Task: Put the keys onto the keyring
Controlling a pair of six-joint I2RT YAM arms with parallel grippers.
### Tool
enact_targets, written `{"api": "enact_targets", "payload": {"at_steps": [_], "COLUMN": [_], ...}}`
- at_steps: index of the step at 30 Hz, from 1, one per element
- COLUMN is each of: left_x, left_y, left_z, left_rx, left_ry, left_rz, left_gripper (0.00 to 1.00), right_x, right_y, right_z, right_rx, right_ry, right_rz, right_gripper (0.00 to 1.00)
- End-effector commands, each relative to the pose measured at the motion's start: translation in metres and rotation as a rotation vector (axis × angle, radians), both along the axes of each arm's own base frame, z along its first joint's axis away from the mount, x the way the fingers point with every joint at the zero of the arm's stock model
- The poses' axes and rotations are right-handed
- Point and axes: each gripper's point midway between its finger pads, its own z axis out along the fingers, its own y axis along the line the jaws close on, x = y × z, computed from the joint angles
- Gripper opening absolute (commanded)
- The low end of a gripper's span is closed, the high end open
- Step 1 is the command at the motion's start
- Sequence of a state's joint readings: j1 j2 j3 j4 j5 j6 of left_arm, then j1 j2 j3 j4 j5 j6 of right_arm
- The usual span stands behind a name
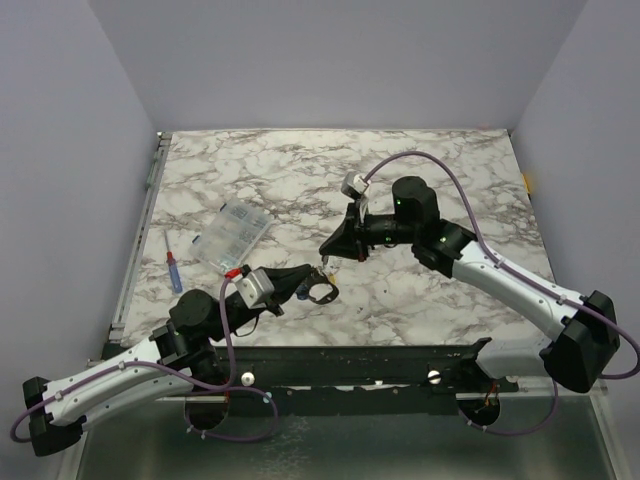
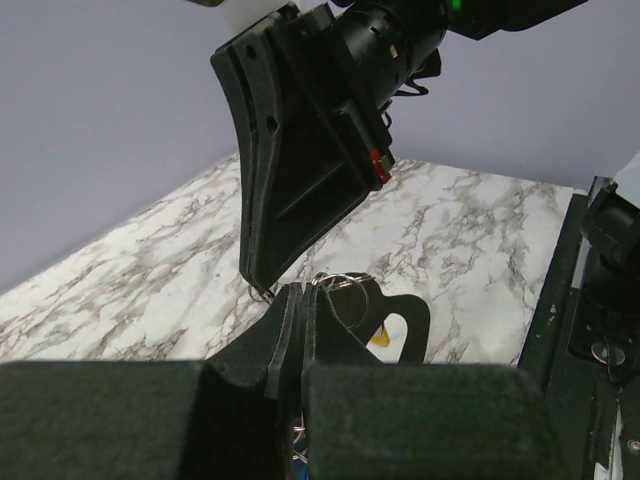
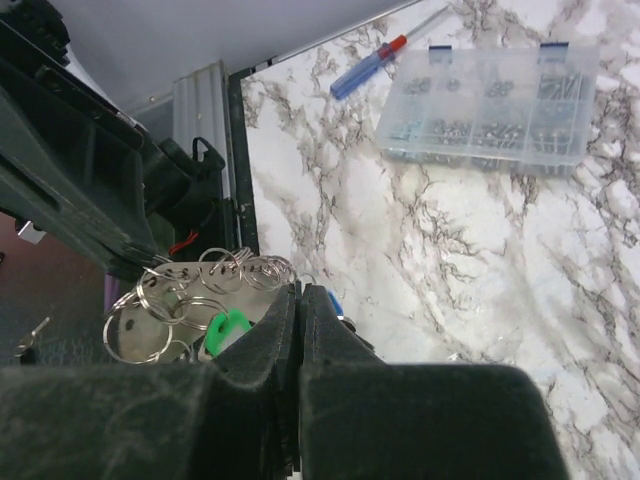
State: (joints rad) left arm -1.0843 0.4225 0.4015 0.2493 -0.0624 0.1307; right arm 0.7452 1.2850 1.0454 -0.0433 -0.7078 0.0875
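Both grippers meet over the near middle of the table. My left gripper (image 1: 306,289) (image 2: 300,292) is shut on the keyring (image 2: 345,287), whose thin wire loops stick out above its fingertips. A yellow key head (image 2: 381,338) hangs just behind them. My right gripper (image 1: 328,258) (image 3: 301,289) is shut too, its tips pinching a wire loop at the end of the keyring (image 3: 205,272), a pale strip strung with several coils. A green key head (image 3: 225,330) hangs left of its fingers and a blue one (image 3: 335,304) right of them. From the left wrist, the right gripper (image 2: 262,288) comes down from above.
A clear compartment box (image 1: 232,236) (image 3: 490,110) lies at the left middle of the marble table (image 1: 420,190). A blue and red screwdriver (image 1: 174,270) (image 3: 370,68) rests beside it. A black rail (image 1: 380,362) runs along the near edge.
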Motion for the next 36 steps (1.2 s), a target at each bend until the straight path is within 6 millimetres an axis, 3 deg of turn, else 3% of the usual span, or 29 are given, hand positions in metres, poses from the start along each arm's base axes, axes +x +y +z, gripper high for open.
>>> {"api": "enact_targets", "payload": {"at_steps": [1, 9, 13, 19, 24, 28, 30, 36], "left_x": [-0.008, -0.011, -0.030, -0.061, -0.060, -0.058, -0.056, -0.043], "left_y": [-0.002, -0.002, -0.004, -0.006, -0.024, -0.035, -0.038, -0.045], "left_z": [0.012, 0.016, 0.024, 0.020, 0.019, 0.026, 0.031, 0.032], "left_rx": [-0.033, -0.038, -0.071, -0.024, 0.177, 0.218, 0.220, 0.288], "left_ry": [-0.040, -0.062, -0.176, -0.474, -0.546, -0.600, -0.638, -0.763], "left_rz": [-0.043, -0.056, -0.149, -0.270, -0.336, -0.357, -0.351, -0.295], "left_gripper": [0.00, 0.00, 0.00, 0.00, 0.00, 0.00, 0.00, 0.00], "right_x": [-0.005, -0.016, -0.016, -0.018, -0.016, -0.033, -0.041, -0.051], "right_y": [0.004, 0.003, -0.003, -0.013, -0.021, -0.025, -0.029, -0.044], "right_z": [-0.008, -0.013, -0.013, 0.021, 0.054, 0.086, 0.093, 0.080], "right_rx": [0.008, 0.036, 0.045, 0.090, 0.074, 0.103, 0.096, 0.016], "right_ry": [0.041, 0.064, 0.050, -0.022, -0.077, -0.054, -0.030, -0.001], "right_rz": [0.044, 0.088, 0.047, 0.003, -0.029, 0.020, 0.039, 0.022], "right_gripper": [0.01, 0.01, 0.01, 0.01, 0.01, 0.01, 0.01, 0.01]}}
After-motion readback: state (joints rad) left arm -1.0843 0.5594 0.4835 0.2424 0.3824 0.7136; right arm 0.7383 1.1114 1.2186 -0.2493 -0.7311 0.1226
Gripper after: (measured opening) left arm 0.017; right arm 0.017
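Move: The keyring's loops, gripped by the left fingers, are bunched about 2 cm to the right of the left hand and a centimetre back and below. From the right hand, which holds the small ring with its key, the loops lie some 3 cm back, 1 cm left and slightly lower. The bottle opener hangs roughly 5 cm back from the right hand and 4 cm below it, neither left nor right; the blue key dangles about 5 cm straight under the left fingertips. The small key ring, still pinched in the right fingers, goes down and slightly back nearly 3 cm beside the keyring, then is lifted quickly about 12 cm up and away, drifting back and right. The keyring, kept in the shut left fingers, is drawn back some 5 cm, then moved right about 4 cm as that wrist turns nearly 40 degrees, its fingers tipping upward. ##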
